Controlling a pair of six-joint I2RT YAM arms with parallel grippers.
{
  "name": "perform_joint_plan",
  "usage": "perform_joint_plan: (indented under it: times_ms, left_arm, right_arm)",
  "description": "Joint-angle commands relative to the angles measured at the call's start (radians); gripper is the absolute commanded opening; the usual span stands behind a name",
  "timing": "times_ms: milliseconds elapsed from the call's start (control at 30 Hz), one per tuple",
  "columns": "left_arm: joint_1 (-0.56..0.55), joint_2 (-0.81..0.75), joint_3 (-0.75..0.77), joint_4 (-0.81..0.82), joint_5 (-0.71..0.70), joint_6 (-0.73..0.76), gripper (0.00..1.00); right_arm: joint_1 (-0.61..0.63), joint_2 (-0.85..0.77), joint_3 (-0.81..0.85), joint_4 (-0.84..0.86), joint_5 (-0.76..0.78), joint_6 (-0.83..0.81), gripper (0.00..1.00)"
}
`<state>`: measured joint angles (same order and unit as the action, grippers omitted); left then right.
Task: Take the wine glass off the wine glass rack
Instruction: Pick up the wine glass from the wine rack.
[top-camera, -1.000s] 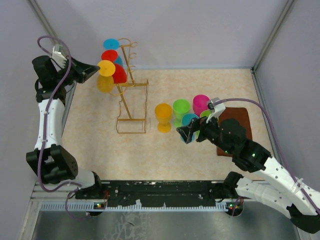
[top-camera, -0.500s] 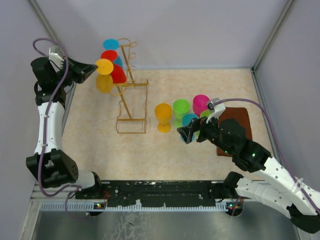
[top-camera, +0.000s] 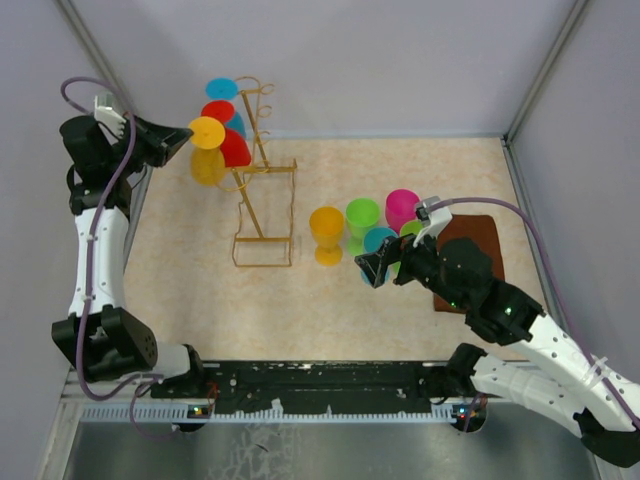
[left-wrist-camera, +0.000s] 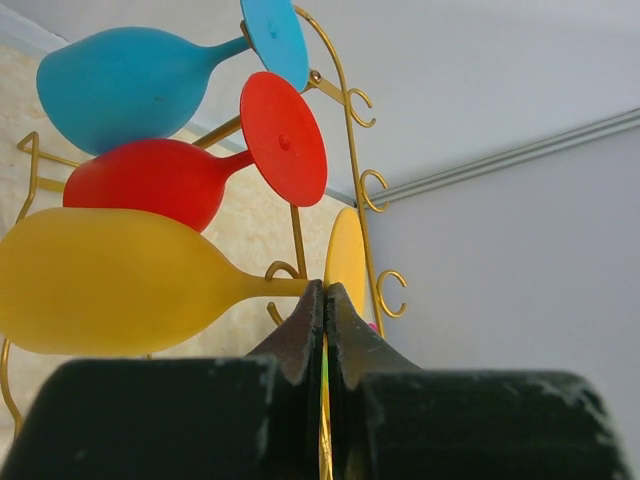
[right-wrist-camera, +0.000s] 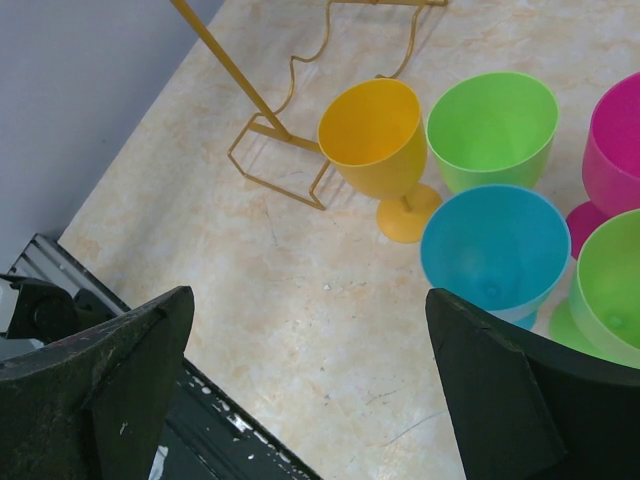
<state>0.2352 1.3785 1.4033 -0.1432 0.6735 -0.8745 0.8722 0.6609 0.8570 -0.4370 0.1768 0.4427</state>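
Observation:
The golden wire wine glass rack stands at the back left. Blue, red and yellow wine glasses hang upside down on its left side. My left gripper is shut on the edge of the yellow glass's round foot. In the left wrist view its stem runs left to the bowl, beside a small rack hook. The red and blue glasses hang above it. My right gripper is open and empty, hovering over the table near the standing glasses.
Several glasses stand upright right of the rack: orange-yellow, green, magenta, blue and a second green one. A brown board lies at the right. The rack's wavy base lies left of them. Walls enclose the table.
My left gripper has drifted slightly left and back with the yellow glass's foot in it. The right arm has not moved.

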Motion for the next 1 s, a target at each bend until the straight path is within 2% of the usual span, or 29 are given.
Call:
perform_joint_plan:
  times_ms: [0,400,667,800,967]
  left_arm:
    - [-0.002,-0.044,-0.014,0.014,-0.04,0.025,0.0]
    - [0.001,-0.058,-0.01,0.003,-0.088,0.058,0.0]
    - [0.003,-0.178,-0.056,0.018,-0.291,0.119,0.0]
    - [0.016,-0.187,-0.043,-0.124,-0.373,0.208,0.0]
    - [0.036,-0.233,-0.097,-0.261,-0.438,0.294,0.0]
  right_arm:
    - [-0.003,-0.009,0.019,0.028,0.022,0.002,0.99]
    - [-0.004,-0.011,0.016,0.019,0.026,0.004,0.99]
    - [-0.003,-0.01,0.013,0.024,0.026,0.004,0.99]
    - [-0.003,-0.011,0.006,0.031,0.023,0.004,0.99]
    - [-0.003,-0.006,0.0,0.035,0.016,-0.006,0.99]
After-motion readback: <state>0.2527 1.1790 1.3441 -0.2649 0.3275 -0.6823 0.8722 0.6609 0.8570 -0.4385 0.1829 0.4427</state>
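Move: The left fingers already pinch the yellow wine glass by the stem just under its foot; its middle hangs about 7 cm below them. The red wine glass is some 4 cm ahead, 3 cm right and 7 cm below the hand; the blue one about 9 cm ahead, 4 cm right and 7 cm below. Behind on the right, the rack's near empty hook is roughly 6 cm back and 4 cm right. From the right hand the held glass lies about 22 cm ahead, 32 cm left and 3 cm higher. Leftward, away from the rack, the left hand draws the yellow glass by its stem, barely creeping at first, then speeding up and also pulling back: about 5 cm left and 3 cm back in all. It lifts some 3 cm on the way and sinks again near the end, the wrist swinging about 20 degrees counter-clockwise while its left side rises. The shut fingers keep their hold. ##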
